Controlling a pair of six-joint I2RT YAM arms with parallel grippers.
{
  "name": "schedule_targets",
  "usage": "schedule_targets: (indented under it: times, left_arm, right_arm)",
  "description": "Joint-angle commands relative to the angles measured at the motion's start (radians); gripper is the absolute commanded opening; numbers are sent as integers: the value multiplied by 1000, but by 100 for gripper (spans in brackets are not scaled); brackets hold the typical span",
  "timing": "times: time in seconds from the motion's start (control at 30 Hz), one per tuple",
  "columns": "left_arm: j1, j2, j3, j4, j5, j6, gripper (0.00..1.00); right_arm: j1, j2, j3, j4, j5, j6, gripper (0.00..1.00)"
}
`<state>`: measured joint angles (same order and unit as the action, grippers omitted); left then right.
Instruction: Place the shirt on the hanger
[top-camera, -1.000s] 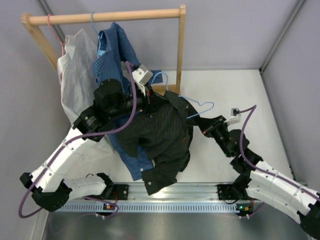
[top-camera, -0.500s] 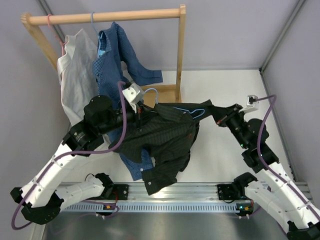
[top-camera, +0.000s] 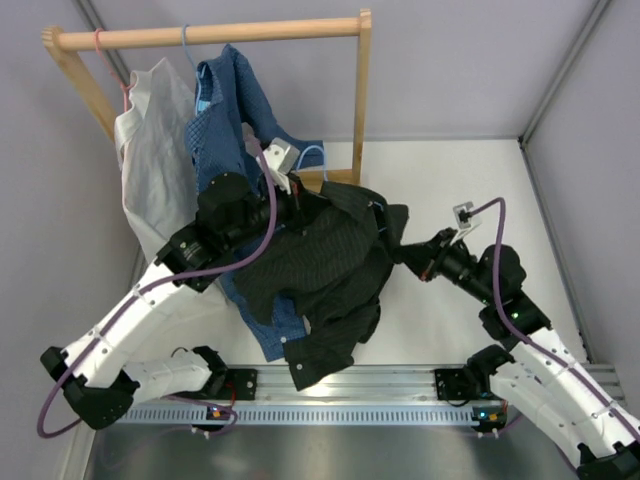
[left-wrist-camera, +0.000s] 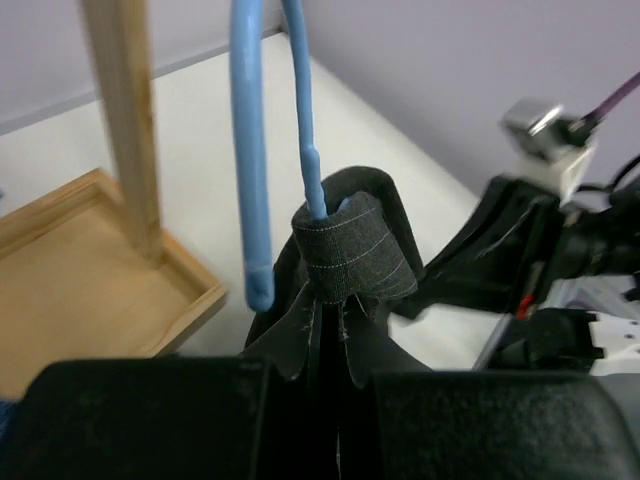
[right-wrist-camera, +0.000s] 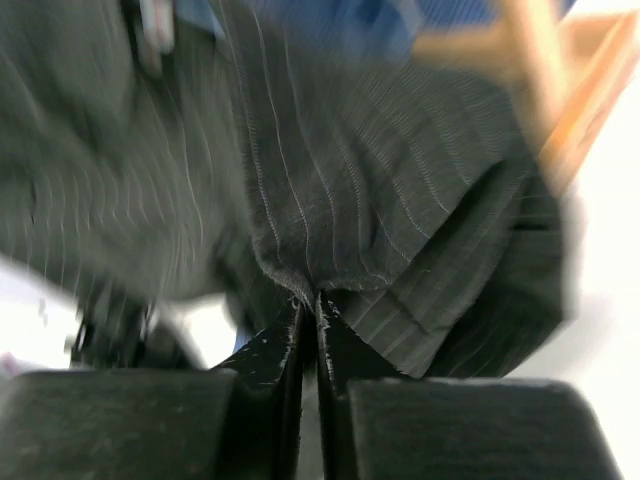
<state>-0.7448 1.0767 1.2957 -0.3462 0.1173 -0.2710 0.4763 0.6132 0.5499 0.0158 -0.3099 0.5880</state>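
The black pinstriped shirt hangs in a bunch between my two grippers, above the table. My left gripper is shut on its collar. In the left wrist view the collar band wraps the neck of the light-blue hanger, whose hook curves up from my closed left gripper. From above only the hanger's hook shows; its frame is hidden under the cloth. My right gripper is shut on the shirt's right side, and the right wrist view shows its fingertips pinching a fold of striped cloth.
A wooden rack stands at the back left, holding a blue patterned shirt and a pale grey shirt on a pink hanger. The rack's post and its wooden base lie close behind my left gripper.
My right gripper has swung a little way back toward the shirt, slackening the cloth; the hanger's frame no longer shows. My left gripper shifted slightly right and back.
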Motion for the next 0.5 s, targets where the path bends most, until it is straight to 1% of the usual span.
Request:
schedule_targets:
  times: [0.0, 0.03, 0.07, 0.1, 0.13, 0.17, 0.2, 0.23, 0.27, 0.33, 0.37, 0.47]
  left_arm:
    - [5, 72, 10, 352, 175, -109, 0]
    - [5, 93, -4, 398, 218, -132, 0]
    - [5, 110, -15, 462, 266, -135, 0]
    - [5, 136, -28, 493, 350, -135, 0]
    - [5, 146, -47, 522, 381, -131, 0]
    - [5, 153, -76, 559, 412, -117, 0]
    - [5, 163, -91, 572, 465, -100, 0]
    - [5, 167, -104, 582, 485, -70, 0]
    - [5, 172, -125, 584, 493, -53, 0]
    - [5, 193, -134, 581, 511, -11, 0]
    - [5, 201, -134, 576, 525, -1, 0]
    - [1, 236, -127, 578, 622, 9, 0]
  right_arm:
    - [35, -33, -48, 52, -150, -54, 8]
    - [33, -74, -45, 12, -135, -103, 21]
    - [31, -107, -30, -96, -115, -132, 30]
    - [30, -142, -16, -162, -63, -161, 39]
    - [24, -214, 8, -239, -29, -213, 52]
    - [24, -245, 72, -398, 9, -233, 55]
    - [25, -297, 105, -459, 62, -237, 57]
    - [24, -312, 186, -512, 68, -264, 60]
    - [24, -320, 233, -618, 78, -277, 60]
    - [25, -317, 322, -684, 75, -299, 59]
    - [25, -311, 397, -700, 59, -307, 60]
    - [25, -239, 514, -709, -32, -333, 62]
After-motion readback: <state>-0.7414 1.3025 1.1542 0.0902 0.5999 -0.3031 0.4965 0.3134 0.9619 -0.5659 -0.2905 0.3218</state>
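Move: The left hand still grips the shirt's collar and the blue hanger; the shirt's far shoulder, pinched in the right fingers, lies about 15 cm to its right, 10 cm back and 6 cm lower. The hanger hook stands some 7 cm ahead of the left hand, the rack post about 12 cm ahead and 6 cm right. For the right hand that shoulder is right at its fingertips, and the hook roughly 17 cm ahead and 15 cm left. Right fingers open, release the shoulder and retreat back and up; left carries shirt and hanger about 9 cm right. ##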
